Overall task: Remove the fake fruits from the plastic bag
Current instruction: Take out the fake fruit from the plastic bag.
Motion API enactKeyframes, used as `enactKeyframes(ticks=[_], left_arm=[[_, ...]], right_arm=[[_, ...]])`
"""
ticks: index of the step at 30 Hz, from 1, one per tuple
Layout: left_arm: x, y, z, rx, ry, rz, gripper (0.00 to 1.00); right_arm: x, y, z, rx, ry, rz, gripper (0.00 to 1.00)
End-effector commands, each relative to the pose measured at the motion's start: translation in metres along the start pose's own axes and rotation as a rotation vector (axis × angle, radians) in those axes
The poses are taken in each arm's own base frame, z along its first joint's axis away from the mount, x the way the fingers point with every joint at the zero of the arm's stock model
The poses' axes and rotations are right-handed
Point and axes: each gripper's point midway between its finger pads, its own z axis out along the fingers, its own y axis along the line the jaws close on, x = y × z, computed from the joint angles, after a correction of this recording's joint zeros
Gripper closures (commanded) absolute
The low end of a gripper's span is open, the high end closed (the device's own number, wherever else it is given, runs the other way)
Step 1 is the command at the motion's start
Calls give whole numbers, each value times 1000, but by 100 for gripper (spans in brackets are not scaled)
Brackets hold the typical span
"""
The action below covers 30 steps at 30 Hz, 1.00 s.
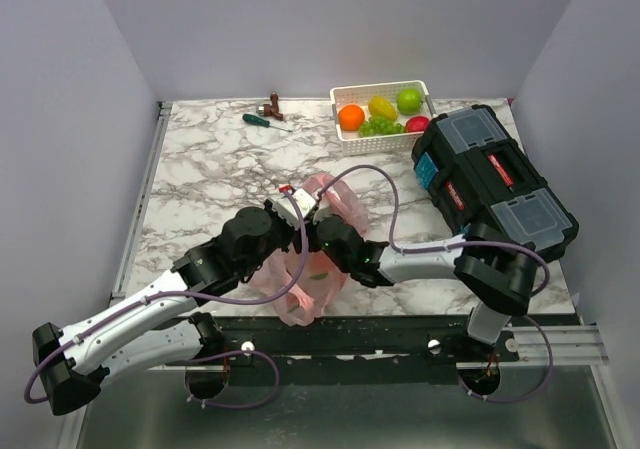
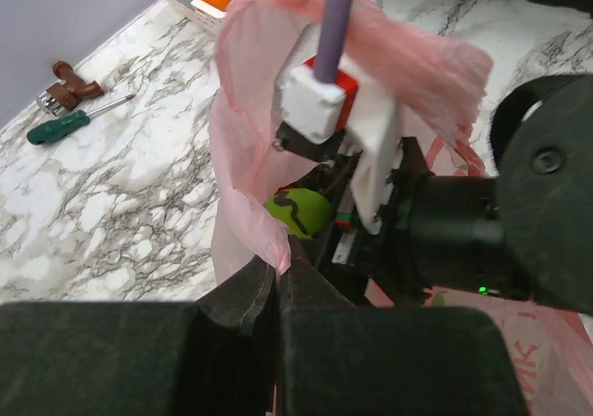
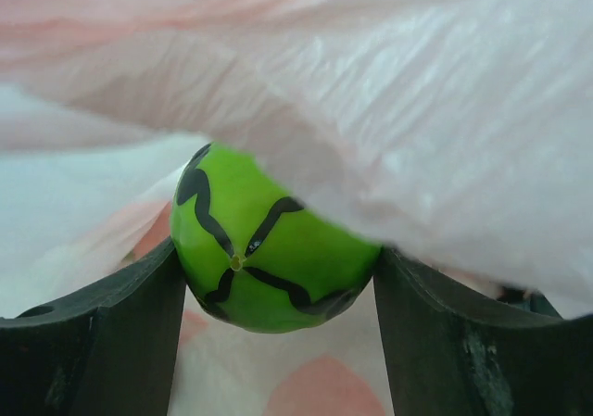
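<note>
The pink plastic bag (image 1: 345, 201) lies crumpled near the table's front edge. My left gripper (image 2: 281, 272) is shut on a fold of the bag's rim (image 2: 243, 157) and holds the mouth up. My right gripper (image 3: 276, 254) reaches inside the bag (image 3: 417, 129). Its two fingers press against both sides of a glossy green fruit with black stripes (image 3: 269, 249). In the left wrist view that same green fruit (image 2: 301, 212) shows through the opening. More fake fruits rest in the basket: an orange (image 1: 351, 117), a lemon (image 1: 382, 106), a green apple (image 1: 409, 99), green grapes (image 1: 380, 126) and a red apple (image 1: 417, 124).
A white perforated basket (image 1: 342, 95) stands at the back right. Beside it, a black toolbox (image 1: 490, 179) fills the right side. A green-handled screwdriver (image 1: 265, 121) and a small brown part (image 1: 274, 102) lie at the back. Both arms crowd around the bag.
</note>
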Motion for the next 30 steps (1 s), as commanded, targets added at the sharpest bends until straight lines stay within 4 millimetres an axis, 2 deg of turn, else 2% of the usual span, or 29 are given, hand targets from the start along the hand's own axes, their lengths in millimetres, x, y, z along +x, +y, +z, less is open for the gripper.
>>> enactKeyframes(ticks=[1, 7, 9, 12, 15, 20, 24, 26, 30], left_arm=[[-7, 4, 0, -25, -23, 9, 100], [-6, 6, 1, -35, -17, 12, 100], [-8, 7, 0, -38, -23, 10, 100], [-7, 8, 0, -43, -20, 13, 100], [-7, 9, 0, -49, -17, 17, 100], [-6, 9, 1, -51, -13, 19, 100], [-6, 8, 2, -47, -11, 20, 100], [-5, 8, 2, -47, -7, 21, 100], [-6, 9, 1, -52, -12, 19, 100]], right_arm=[[14, 9, -33, -124, 123, 34, 79], [20, 19, -83, -278, 259, 42, 80], [17, 22, -100, -327, 295, 46, 84], [1, 25, -125, -370, 322, 62, 94], [-16, 19, -148, -376, 329, 69, 99], [-68, 12, -185, -405, 213, 117, 99], [-111, 14, -209, -453, 119, 144, 99], [-133, 13, -214, -443, 69, 162, 99], [-172, -6, -213, -320, -34, 205, 99]])
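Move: The fake watermelon is already in the right hand, inside the bag. The white basket it belongs in lies about 35 cm ahead of that hand, 20 cm to its right and 7 cm lower, with the orange 12 cm to the hand's right at the same reach; the dark grapes lie some 6 cm ahead, 3 cm right and 8 cm below. From the left hand, the basket is about 40 cm ahead, 19 cm right and 21 cm lower. Keeping its grip on the fake watermelon, the right hand draws it back out of the bag almost level at first, some 10 cm with a little drift to the right, then swings steeply up and further right, about 20 cm up in all, while the wrist turns roughly 20 degrees counter-clockwise and its left side rises. The left hand stays put, still pinching the bag's rim shut between its closed fingers so the bag isn't dragged along. ##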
